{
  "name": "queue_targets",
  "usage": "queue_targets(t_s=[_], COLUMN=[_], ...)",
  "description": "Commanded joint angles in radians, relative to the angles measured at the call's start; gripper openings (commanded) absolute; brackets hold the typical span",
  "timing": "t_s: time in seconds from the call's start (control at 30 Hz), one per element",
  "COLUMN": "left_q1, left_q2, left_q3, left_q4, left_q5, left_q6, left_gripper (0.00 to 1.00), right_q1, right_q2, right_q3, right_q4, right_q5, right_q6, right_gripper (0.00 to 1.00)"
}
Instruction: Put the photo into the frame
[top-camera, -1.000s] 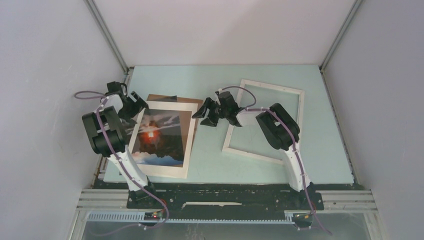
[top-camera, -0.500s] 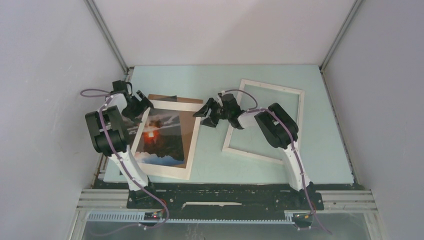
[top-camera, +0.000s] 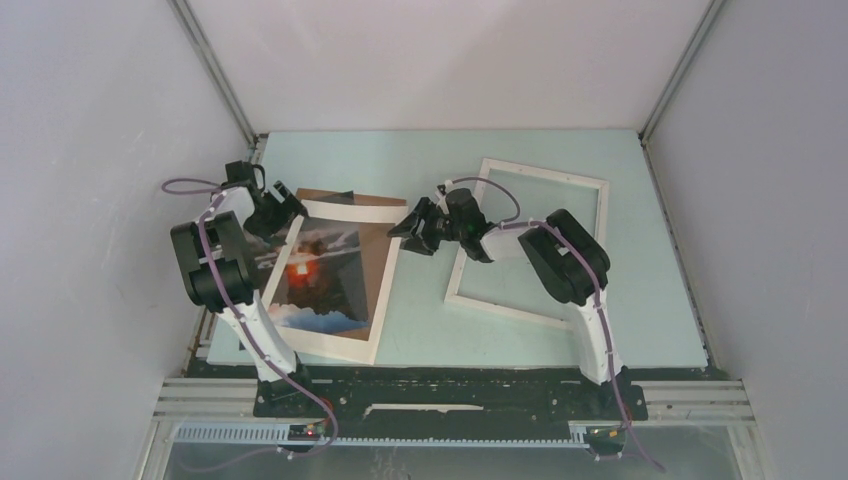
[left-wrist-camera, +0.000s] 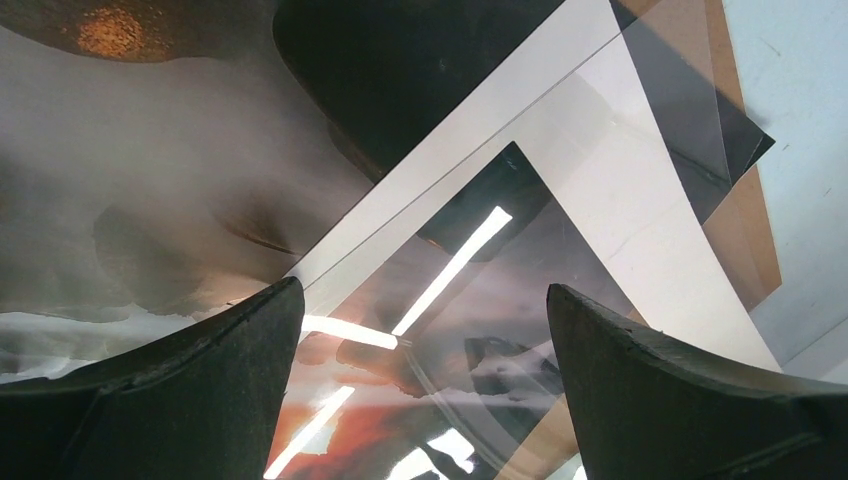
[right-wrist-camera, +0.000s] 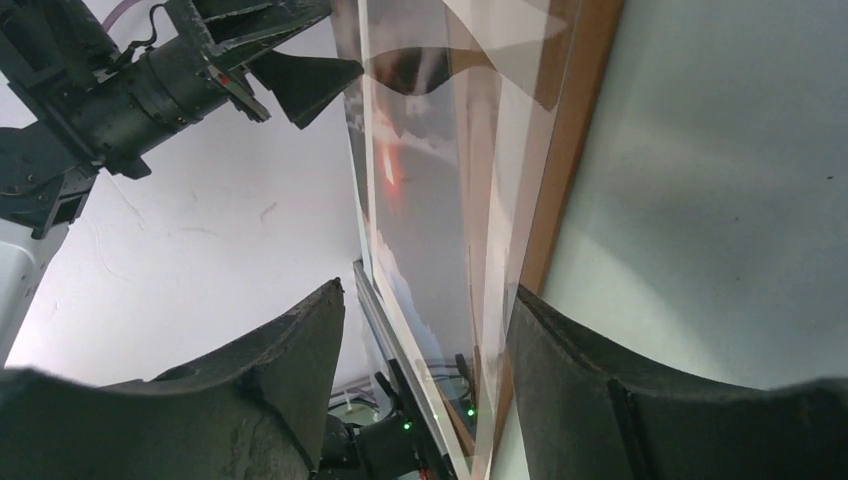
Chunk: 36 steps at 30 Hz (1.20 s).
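The photo (top-camera: 325, 275), a sunset print with a wide white border, lies at the left on a brown backing board (top-camera: 325, 194). A glossy clear sheet covers it in the left wrist view. My left gripper (top-camera: 283, 210) hovers open over the photo's far left corner, with the photo (left-wrist-camera: 200, 200) showing between its fingers (left-wrist-camera: 250, 340). My right gripper (top-camera: 405, 225) is open at the photo's far right corner, one jaw on each side of the raised edge of the photo (right-wrist-camera: 420, 200) and board (right-wrist-camera: 570, 130). The white frame (top-camera: 545, 175) lies flat at the right.
Everything rests on a pale green mat (top-camera: 420, 320) with white walls close on three sides. The right arm reaches across the frame's left side. The left arm (right-wrist-camera: 150, 90) shows at the top left of the right wrist view.
The right gripper's jaws have narrowed around the photo's right edge. The left gripper has shifted a little farther back and to the right. The photo has turned slightly.
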<state>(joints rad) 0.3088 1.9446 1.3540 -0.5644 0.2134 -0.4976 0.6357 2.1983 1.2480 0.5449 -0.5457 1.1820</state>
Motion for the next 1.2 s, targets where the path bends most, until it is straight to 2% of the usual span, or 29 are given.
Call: queue_targets(t_s=[0.0,0.3,0.53,0.67,0.73,0.87,0.93,1.07,1.17], left_q1=[-0.013,-0.014,-0.013,-0.013,-0.013,-0.013,-0.013,-0.014,-0.031], left_q2=[0.029,0.035,0.035,0.036,0.034,0.01,-0.004,-0.075,-0.187], left_q3=[-0.027,-0.021,-0.022,-0.024,-0.026,-0.031,-0.033,-0.032,-0.018], left_q4=[-0.051,-0.051,-0.047,-0.046,-0.045,-0.04,-0.039,-0.045,-0.077], left_q5=[0.017,0.021,0.03,0.039,0.038,0.04,0.043,0.022,-0.113], left_q6=[-0.014,-0.013,-0.013,-0.013,-0.012,-0.011,-0.01,-0.004,0.025], left_gripper=[1.0,1.0,1.0,1.0,1.0,1.0,1.0,1.0,1.0], right_q1=[0.006,0.014,0.022,0.037,0.044,0.055,0.055,0.03,-0.02], right_q2=[-0.093,-0.126,-0.051,0.0,0.016,0.044,0.045,0.009,-0.055], right_q3=[0.003,-0.015,-0.016,-0.016,-0.012,0.032,0.04,0.042,0.042], right_q4=[-0.056,-0.094,0.123,0.247,0.257,0.209,0.209,0.152,-0.005], right_q5=[0.044,0.044,0.028,0.07,0.098,0.128,0.132,0.093,0.006], right_q6=[-0.072,-0.09,0.002,0.063,0.073,0.05,0.046,0.042,-0.012], right_gripper=[0.67,0.69,0.63,0.49,0.45,0.37,0.27,0.02,0.0])
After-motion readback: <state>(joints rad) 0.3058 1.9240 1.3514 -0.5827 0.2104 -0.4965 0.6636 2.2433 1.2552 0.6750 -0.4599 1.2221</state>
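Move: The right gripper has the raised right edge of the clear sheet between its open fingers, a few centimetres above the table. The mat's middle is about 15 cm left and 9 cm back of this hand, and the photo's about 19 cm left and 7 cm back, both some 4 cm lower. From the left gripper, down at the mat's left edge, the sheet's edge lies about 25 cm right and 4 cm back, slightly higher. Let the right gripper dip slightly by the sheet's edge, then lift it about 3 cm while moving left along the sheet and starting to close. Sink it back the same amount, shutting the fingers fully to pinch the clear sheet's edge, and end about 1.5 cm farther left and 1 cm forward. Keep the left gripper still and wide open at the mat's left edge, raising it barely half a centimetre at the very end. ##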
